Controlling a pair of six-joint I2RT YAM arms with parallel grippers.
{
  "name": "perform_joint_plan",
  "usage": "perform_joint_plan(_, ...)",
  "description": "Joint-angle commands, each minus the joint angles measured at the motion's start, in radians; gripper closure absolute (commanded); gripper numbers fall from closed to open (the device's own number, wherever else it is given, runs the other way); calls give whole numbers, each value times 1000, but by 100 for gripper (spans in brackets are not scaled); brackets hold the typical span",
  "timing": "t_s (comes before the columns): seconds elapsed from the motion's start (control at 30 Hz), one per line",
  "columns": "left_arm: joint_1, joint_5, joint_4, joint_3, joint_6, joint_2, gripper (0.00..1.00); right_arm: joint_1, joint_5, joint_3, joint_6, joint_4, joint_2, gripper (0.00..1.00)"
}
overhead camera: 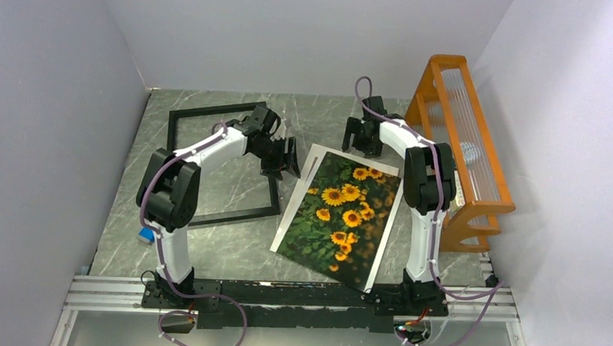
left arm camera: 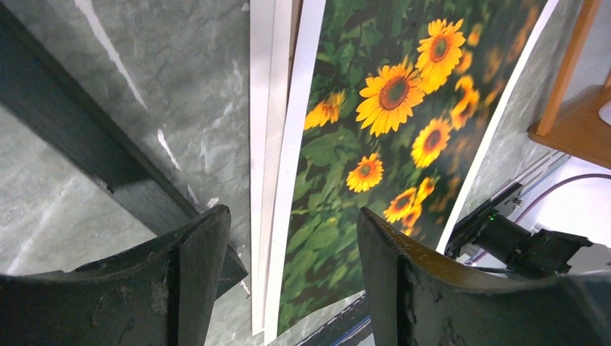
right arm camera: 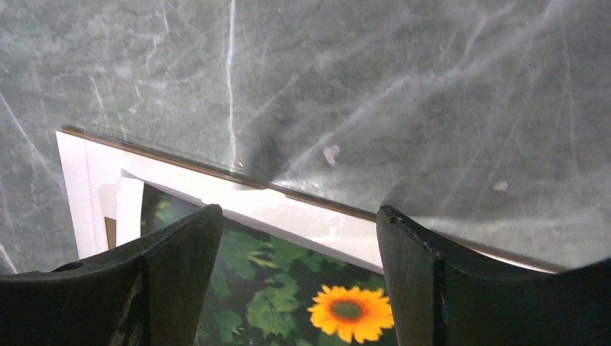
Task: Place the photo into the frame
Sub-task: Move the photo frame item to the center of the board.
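The photo [overhead camera: 340, 217], yellow sunflowers on dark leaves, lies flat and tilted on the table between the two arms. The frame [overhead camera: 231, 215], a thin black rectangle, lies to its left with its right bar close to the photo's left edge. My left gripper [overhead camera: 288, 158] hangs open over the photo's upper left edge, beside the frame's bar [left arm camera: 86, 144], with the photo [left arm camera: 389, 122] below and nothing between its fingers [left arm camera: 194, 274]. My right gripper [overhead camera: 362, 140] stands open above the photo's far edge [right arm camera: 288, 288], its jaws empty.
White mat sheets [left arm camera: 263, 144] and a thin brown board edge [right arm camera: 216, 170] stick out from under the photo. An orange wooden rack [overhead camera: 460, 148] stands along the right wall. Grey walls close in the table on three sides.
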Motion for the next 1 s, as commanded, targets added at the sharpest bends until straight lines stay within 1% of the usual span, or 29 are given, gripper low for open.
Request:
perform_joint_plan(0.0, -15, -68, -30, -46, 24, -100, 30, 23, 95, -28, 32, -60, -136, 18)
perform_joint_plan(0.1, -27, -107, -43, -119, 16, -163, 29, 40, 138, -65, 69, -90, -223, 18)
perform_joint_plan(0.2, -43, -138, -33, -210, -7, -230, 29, 73, 175, -163, 99, -104, -300, 17)
perform_joint_plan(0.33, -67, -126, -15, -320, -46, -301, 30, 130, 185, -279, 145, -159, -375, 17)
perform_joint_plan(0.47, -108, -103, 18, -428, -81, -357, 37, 197, 157, -413, 188, -199, -458, 17)
perform_joint_plan(0.57, -135, -106, 29, -487, -111, -387, 49, 243, 130, -519, 217, -215, -535, 16)
perform_joint_plan(0.67, -151, -92, 36, -537, -131, -407, 58, 304, 110, -602, 223, -204, -607, 16)
perform_joint_plan(0.8, -164, -20, 71, -583, -151, -417, 59, 383, 127, -659, 251, -183, -654, 16)
perform_joint_plan(0.97, -174, 18, 64, -589, -161, -395, 59, 418, 133, -691, 305, -170, -665, 17)
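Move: The photo stack's near-left corner lies about 20 cm back, 2 cm left and 9 cm below the left hand. The black frame's near-right corner is on that way, some 8 cm back, 1 cm left and 8 cm below. From the right hand, at the stack's far edge, the stack's middle is roughly 20 cm back, 7 cm left and 3 cm down; the wooden rack's middle is about 24 cm right and 13 cm back. The photo stack's far edge is left behind as the right hand lifts off, arcs up about 7 cm and drops again, swinging some 25 cm back over the sunflowers, fingers wide open and tipping more downward. The left hand meanwhile comes back about 17 cm past the frame's near-right corner, drifting left and sinking towards the stack's near-left corner, its fingers narrowing to a part-open gap. ##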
